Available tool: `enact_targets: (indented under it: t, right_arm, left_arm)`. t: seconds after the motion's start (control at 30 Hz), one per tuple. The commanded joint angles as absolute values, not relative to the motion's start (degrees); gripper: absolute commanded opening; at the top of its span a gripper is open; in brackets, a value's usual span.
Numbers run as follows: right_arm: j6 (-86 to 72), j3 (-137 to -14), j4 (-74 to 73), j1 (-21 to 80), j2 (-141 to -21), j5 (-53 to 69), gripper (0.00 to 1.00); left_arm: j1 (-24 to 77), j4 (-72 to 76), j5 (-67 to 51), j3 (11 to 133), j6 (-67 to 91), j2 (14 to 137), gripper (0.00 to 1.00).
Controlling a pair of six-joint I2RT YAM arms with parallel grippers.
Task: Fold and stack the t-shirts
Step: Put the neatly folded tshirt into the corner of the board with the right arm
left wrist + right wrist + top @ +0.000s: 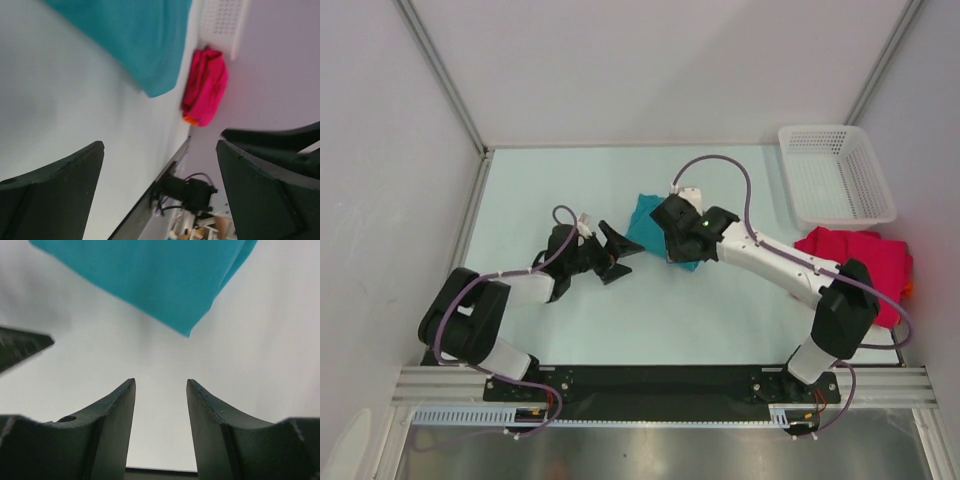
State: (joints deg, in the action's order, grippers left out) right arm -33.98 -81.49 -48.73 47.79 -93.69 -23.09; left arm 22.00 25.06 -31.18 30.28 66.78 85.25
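Observation:
A folded teal t-shirt [645, 222] lies mid-table, and the left wrist view has it at the top [135, 40]. My right gripper [665, 236] hovers over its right part, open, with nothing between the fingers [160, 382]. The shirt's corner [150, 275] shows ahead of it. My left gripper [628, 255] is wide open just left of the teal shirt, not touching it, and holds nothing [160, 145]. A crumpled crimson-pink t-shirt [860, 262] sits at the right edge [205, 87]. An orange t-shirt edge [189, 120] peeks from under it.
A white mesh basket [836, 175] stands at the back right, beyond the pink shirt [222, 20]. White walls close in the table on the left, back and right. A black rail [660, 380] runs along the near edge.

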Motion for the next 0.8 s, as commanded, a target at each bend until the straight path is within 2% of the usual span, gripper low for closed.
enact_targets:
  t: [0.0, 0.13, 0.3, 0.53, 0.77]
  right_arm:
    - [-40.95, -80.60, -51.76, 53.77, -86.15, -27.50, 0.51]
    - [-45.34, -80.51, -57.56, 59.22, -81.40, -31.55, 0.51]
    - [-49.91, -82.17, -64.67, 62.31, -75.51, -35.41, 0.51]
    - [-50.80, -84.20, -68.46, 62.67, -67.25, -37.53, 0.51]
    - [-50.28, -85.52, -71.89, 62.58, -66.27, -38.93, 0.54]
  left_arm:
    - [24.08, 58.69, -25.70, 24.97, 88.06, 89.91, 1.00]
    - [28.11, 58.02, -12.95, 22.33, 89.91, 89.47, 1.00]
    - [34.62, 51.17, -3.54, 25.13, 92.90, 90.79, 0.99]
    - [38.84, 40.52, 2.80, 31.99, 95.00, 93.51, 0.99]
    - [38.94, 24.53, 5.01, 39.54, 97.03, 95.44, 0.99]
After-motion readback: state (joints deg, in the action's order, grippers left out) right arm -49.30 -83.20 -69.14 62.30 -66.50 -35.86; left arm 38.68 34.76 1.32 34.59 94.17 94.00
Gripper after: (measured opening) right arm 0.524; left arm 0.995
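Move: The folded teal t-shirt lies about 15 cm ahead of the right hand, 6 cm to its left and some 11 cm below. From that hand, the red t-shirts are roughly 42 cm to the right and 2 cm ahead, and the white basket about 43 cm right and 31 cm ahead, both some 9 cm lower. From the left hand the teal t-shirt is about 15 cm ahead, 10 cm right and 6 cm below. The teal t-shirt is left free as the right hand backs away from it, some 10 cm towards the base, climbing about 13 cm and then swinging right, its half-open fingers tilting up and forward. The left hand, wide open and nearly level, goes right about 6 cm, then a little forward towards the shirt, turning some 25 degrees counter-clockwise. ##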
